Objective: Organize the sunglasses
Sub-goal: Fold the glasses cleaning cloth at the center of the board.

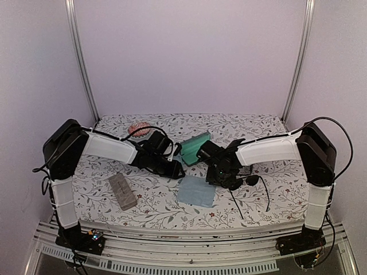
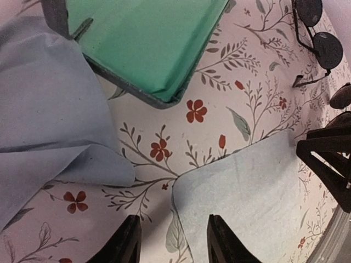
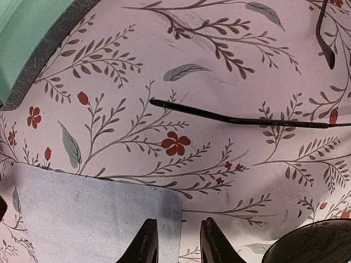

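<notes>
A pair of sunglasses with dark round lenses and thin black arms lies open on the floral table, right of my right gripper. The left wrist view has its lenses at the top right. One long arm crosses the right wrist view, with a lens at the bottom right. My left gripper is open, its fingers astride the left corner of a light blue cloth. My right gripper is open over the same cloth's right corner. Neither holds anything.
An open case with green lining sits just behind both grippers. A second blue cloth lies rumpled at the left of the left wrist view. A closed tan-grey case lies front left. A small reddish item is far back left.
</notes>
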Controlling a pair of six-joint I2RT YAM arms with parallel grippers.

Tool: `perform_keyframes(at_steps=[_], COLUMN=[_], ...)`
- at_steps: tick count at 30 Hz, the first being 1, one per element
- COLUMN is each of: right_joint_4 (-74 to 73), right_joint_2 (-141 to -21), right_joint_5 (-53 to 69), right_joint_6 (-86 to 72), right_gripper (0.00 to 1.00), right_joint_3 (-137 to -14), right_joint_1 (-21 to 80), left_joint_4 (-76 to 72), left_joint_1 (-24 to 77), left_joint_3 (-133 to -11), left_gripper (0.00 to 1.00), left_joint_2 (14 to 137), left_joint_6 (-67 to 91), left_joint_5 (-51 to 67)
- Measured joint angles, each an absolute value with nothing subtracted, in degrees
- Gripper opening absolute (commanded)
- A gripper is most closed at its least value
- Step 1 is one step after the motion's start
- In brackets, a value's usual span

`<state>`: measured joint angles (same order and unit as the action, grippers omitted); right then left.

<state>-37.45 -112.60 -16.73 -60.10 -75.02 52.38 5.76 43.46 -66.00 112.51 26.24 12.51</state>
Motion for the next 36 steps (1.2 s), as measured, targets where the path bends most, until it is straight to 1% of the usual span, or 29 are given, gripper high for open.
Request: perform_keyframes(at_steps=[7,12,24,26,28,32,36], right_joint_4=[-36.07,-35.05,-31.07,-30.35,-29.89,-29.06,-28.47], right_joint_2=[-113.71,-114.13,-114.21,-114.21,-114.21,-114.21,-114.19], right_joint_5=[-15.27,-15.27,-12.62,-12.05,-11.55,-11.25,-11.29], right_joint_6=[-58.89,-58.06,-55.37,-55.00,-54.43,-53.69,-52.80], right_gripper=[0.29,0.26,0.20,0.15,0.11,0.04,0.02], right_joint_3=[-75.02,-75.05,-74.65,-74.52,-74.43,-74.17,-73.91], right_joint_1=[52.34,52.05,51.57,51.51,51.33,51.07,50.89], left_joint_4=[7.90,8.05,8.25,8.38,8.51,8.71,8.71], left_joint_1=[44.03,44.31,44.60,44.64,44.69,44.82,44.86], left_joint_3=[-69.52,-70.87,-72.60,-72.73,-72.84,-73.01,-73.01], left_gripper=[0.45,0.39,0.13,0.07,0.01,0.00,0.00], left_joint_2=[115.77,116.88,118.69,118.91,119.04,119.17,119.17], left_joint_6=[26.11,26.06,25.93,25.91,25.93,25.69,25.45], left_joint_5=[12.14,12.34,13.98,14.24,14.35,14.48,14.06])
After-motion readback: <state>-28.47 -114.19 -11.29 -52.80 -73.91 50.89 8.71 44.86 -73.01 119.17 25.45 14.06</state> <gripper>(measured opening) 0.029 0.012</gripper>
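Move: The pale cleaning cloth lies flat, its far left corner about 2 cm right of the left fingers and 2 cm below, level with them ahead. From that gripper, the open green case stands some 13 cm ahead and 8 cm right; the rumpled second cloth is about 8 cm ahead, 3 cm left. The cloth's far right corner is roughly 1 cm ahead, 2 cm left and 1 cm below the right fingers, the dark sunglass lenses some 8 cm to their right, level ahead. Bring the two grippers towards each other onto the cloth's two far corners: slide the left some 2.5 cm right while sinking nearly 2 cm, and the right about 2.5 cm left, sinking a little early and easing forward, with a slight counter-clockwise turn. Close both sets of fingers to nearly shut, pinching one corner in each. ##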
